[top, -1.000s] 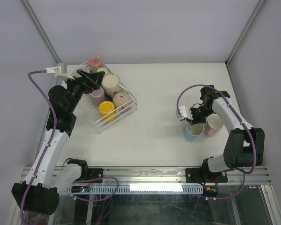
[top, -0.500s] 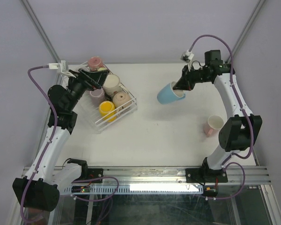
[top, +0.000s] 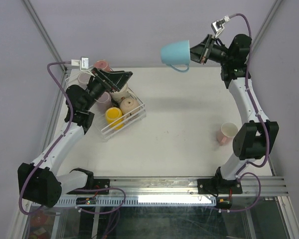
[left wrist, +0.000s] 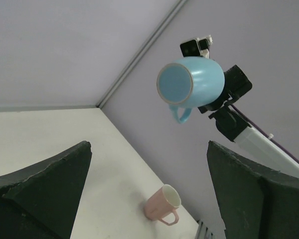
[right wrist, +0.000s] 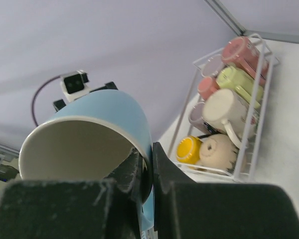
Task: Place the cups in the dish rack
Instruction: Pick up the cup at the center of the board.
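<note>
My right gripper (top: pixel 195 52) is raised high over the table's far side, shut on the rim of a light blue cup (top: pixel 175 54) that lies sideways in the air. In the right wrist view one finger is inside the light blue cup (right wrist: pixel 89 134) and one outside, the right gripper (right wrist: pixel 150 155) pinching its wall. My left gripper (top: pixel 123 78) hangs open and empty over the dish rack (top: pixel 134 121), pointing right. Its camera sees the light blue cup (left wrist: pixel 189 82) and a pink cup (left wrist: pixel 163 205) beyond the left gripper (left wrist: pixel 148 147). The dish rack (right wrist: pixel 182 104) holds several cups.
A pink cup (top: pixel 227 133) stands upright on the table at the right, near the right arm's base. Another pinkish cup (top: pixel 100 65) sits at the rack's far end. Enclosure walls and frame posts close in the back and sides.
My right arm has lifted the light blue cup from the table at the right, up and toward the back. The left gripper swung right over the rack, staying open.
</note>
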Robot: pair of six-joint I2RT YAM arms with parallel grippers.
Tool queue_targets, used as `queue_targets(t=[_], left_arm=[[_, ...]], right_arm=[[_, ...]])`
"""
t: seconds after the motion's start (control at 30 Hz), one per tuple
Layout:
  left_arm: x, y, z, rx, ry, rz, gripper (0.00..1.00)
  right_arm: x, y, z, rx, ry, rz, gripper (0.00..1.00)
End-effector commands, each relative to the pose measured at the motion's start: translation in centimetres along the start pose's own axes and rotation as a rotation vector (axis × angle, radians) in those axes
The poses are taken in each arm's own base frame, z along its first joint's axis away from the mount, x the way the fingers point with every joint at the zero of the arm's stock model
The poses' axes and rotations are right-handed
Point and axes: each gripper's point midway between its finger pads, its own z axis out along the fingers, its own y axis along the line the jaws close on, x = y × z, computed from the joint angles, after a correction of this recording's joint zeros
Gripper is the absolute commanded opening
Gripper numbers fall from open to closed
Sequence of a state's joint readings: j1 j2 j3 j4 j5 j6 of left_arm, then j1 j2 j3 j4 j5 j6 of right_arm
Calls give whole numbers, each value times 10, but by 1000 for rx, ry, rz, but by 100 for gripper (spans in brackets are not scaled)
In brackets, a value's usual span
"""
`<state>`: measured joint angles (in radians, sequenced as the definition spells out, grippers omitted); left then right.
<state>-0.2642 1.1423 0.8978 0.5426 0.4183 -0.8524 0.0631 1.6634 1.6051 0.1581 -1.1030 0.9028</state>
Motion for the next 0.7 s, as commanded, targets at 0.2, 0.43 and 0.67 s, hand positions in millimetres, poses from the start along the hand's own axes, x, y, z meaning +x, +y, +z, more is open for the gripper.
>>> queue_targets(t=[0.2, 0.43, 0.67], left_arm=[[-22, -66, 25, 218, -116, -14, 96], [-8, -73, 33, 230, -112, 41, 96], [9, -77, 37, 251, -95, 105, 96]], right_arm=[[-37, 91, 10, -215, -64, -101, 0], [-26, 107, 19, -260, -40, -125, 0], [-17, 107, 25, -260, -18, -93, 0]])
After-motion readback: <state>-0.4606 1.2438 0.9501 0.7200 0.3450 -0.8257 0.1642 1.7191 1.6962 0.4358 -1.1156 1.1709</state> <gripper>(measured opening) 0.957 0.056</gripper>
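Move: The blue cup, already pinched by its rim in the right hand, has its middle some 17 cm to the right of the left hand, 8 cm farther out and slightly higher. About 35 cm below the left hand, the dish rack's middle lies 12 cm left and 6 cm ahead, its yellow cup 7 cm left and level. From the right hand, the left gripper is roughly 24 cm left and 7 cm back. Open, the left hand goes 6 cm right towards the blue cup, which the right carries up and left. ##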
